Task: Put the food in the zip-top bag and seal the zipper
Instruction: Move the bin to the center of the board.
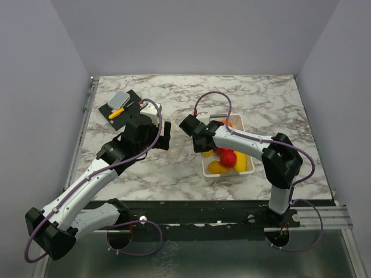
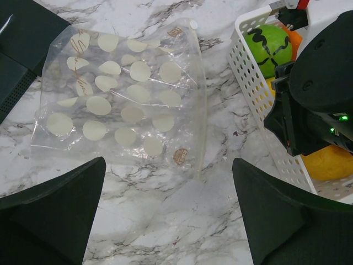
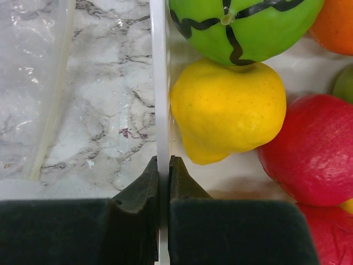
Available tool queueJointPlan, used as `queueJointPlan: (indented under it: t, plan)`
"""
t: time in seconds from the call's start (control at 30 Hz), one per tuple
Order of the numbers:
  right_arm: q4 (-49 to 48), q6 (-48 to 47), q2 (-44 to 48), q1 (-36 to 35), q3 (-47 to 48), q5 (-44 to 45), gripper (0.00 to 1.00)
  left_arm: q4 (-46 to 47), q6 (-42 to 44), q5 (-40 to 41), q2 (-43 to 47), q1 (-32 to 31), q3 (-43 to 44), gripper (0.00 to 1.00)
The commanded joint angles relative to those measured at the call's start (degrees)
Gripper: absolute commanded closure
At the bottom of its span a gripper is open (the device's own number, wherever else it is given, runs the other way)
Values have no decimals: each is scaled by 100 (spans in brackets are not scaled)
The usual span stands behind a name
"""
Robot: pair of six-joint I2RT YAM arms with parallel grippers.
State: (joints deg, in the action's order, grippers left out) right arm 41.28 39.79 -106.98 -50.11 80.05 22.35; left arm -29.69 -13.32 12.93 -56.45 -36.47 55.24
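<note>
The food lies in a white tray [image 1: 229, 176]: a green striped fruit [image 3: 242, 27], a yellow one [image 3: 229, 107], a red one [image 3: 311, 149] and an orange one [image 3: 336, 27]. My right gripper [image 3: 164, 165] is shut on the tray's left wall [image 3: 160, 83], one finger inside and one outside. The clear zip-top bag [image 2: 121, 99] lies flat on the marble left of the tray, its zipper [image 2: 201, 99] along the edge facing the tray. My left gripper [image 2: 168, 210] hangs open over bare marble just short of the bag, holding nothing.
A black pad [image 1: 120, 104] at the back left carries a grey block and a small yellow tool. The right arm's wrist [image 2: 314, 99] sits over the tray's back left part. The table's metal rail runs along the left edge.
</note>
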Motion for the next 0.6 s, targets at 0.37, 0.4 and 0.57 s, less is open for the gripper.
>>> queueJointPlan:
  t: [0.37,0.4,0.57]
  plan:
    - [217,281,569,276,-768,858,99,16,-181,-89,-6,-7,-64,1]
    - [196,259,598,296,-810,861,99,16,-197,-89,-7,-9,-58,1]
    - [131,142,704,356,-933,874,99,25,-279,-54,-2,-10,-99,1]
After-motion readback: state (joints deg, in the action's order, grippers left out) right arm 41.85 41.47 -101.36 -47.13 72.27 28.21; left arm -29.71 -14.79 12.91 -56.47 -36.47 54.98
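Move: The bin is already gripped by the left rim in the right fingers; its middle lies about 12 cm to the right of that hand, 4 cm ahead and 4 cm below. Inside, the yellow pear is some 4 cm ahead and 4 right, the green melon about 12 ahead and 5 right. The zip-top bag lies around 22 cm left and 11 ahead. From the left hand, the bin's middle is roughly 28 cm right, 2 ahead and 20 below. The bin is dragged to the right along the board by its left wall, away from the zip-top bag: the right hand keeps the rim pinched in shut fingers and travels about 5.5 cm at an even height, slow at first and then quicker. The wrist rolls and turns slightly clockwise as it goes, some 5 degrees each way. ##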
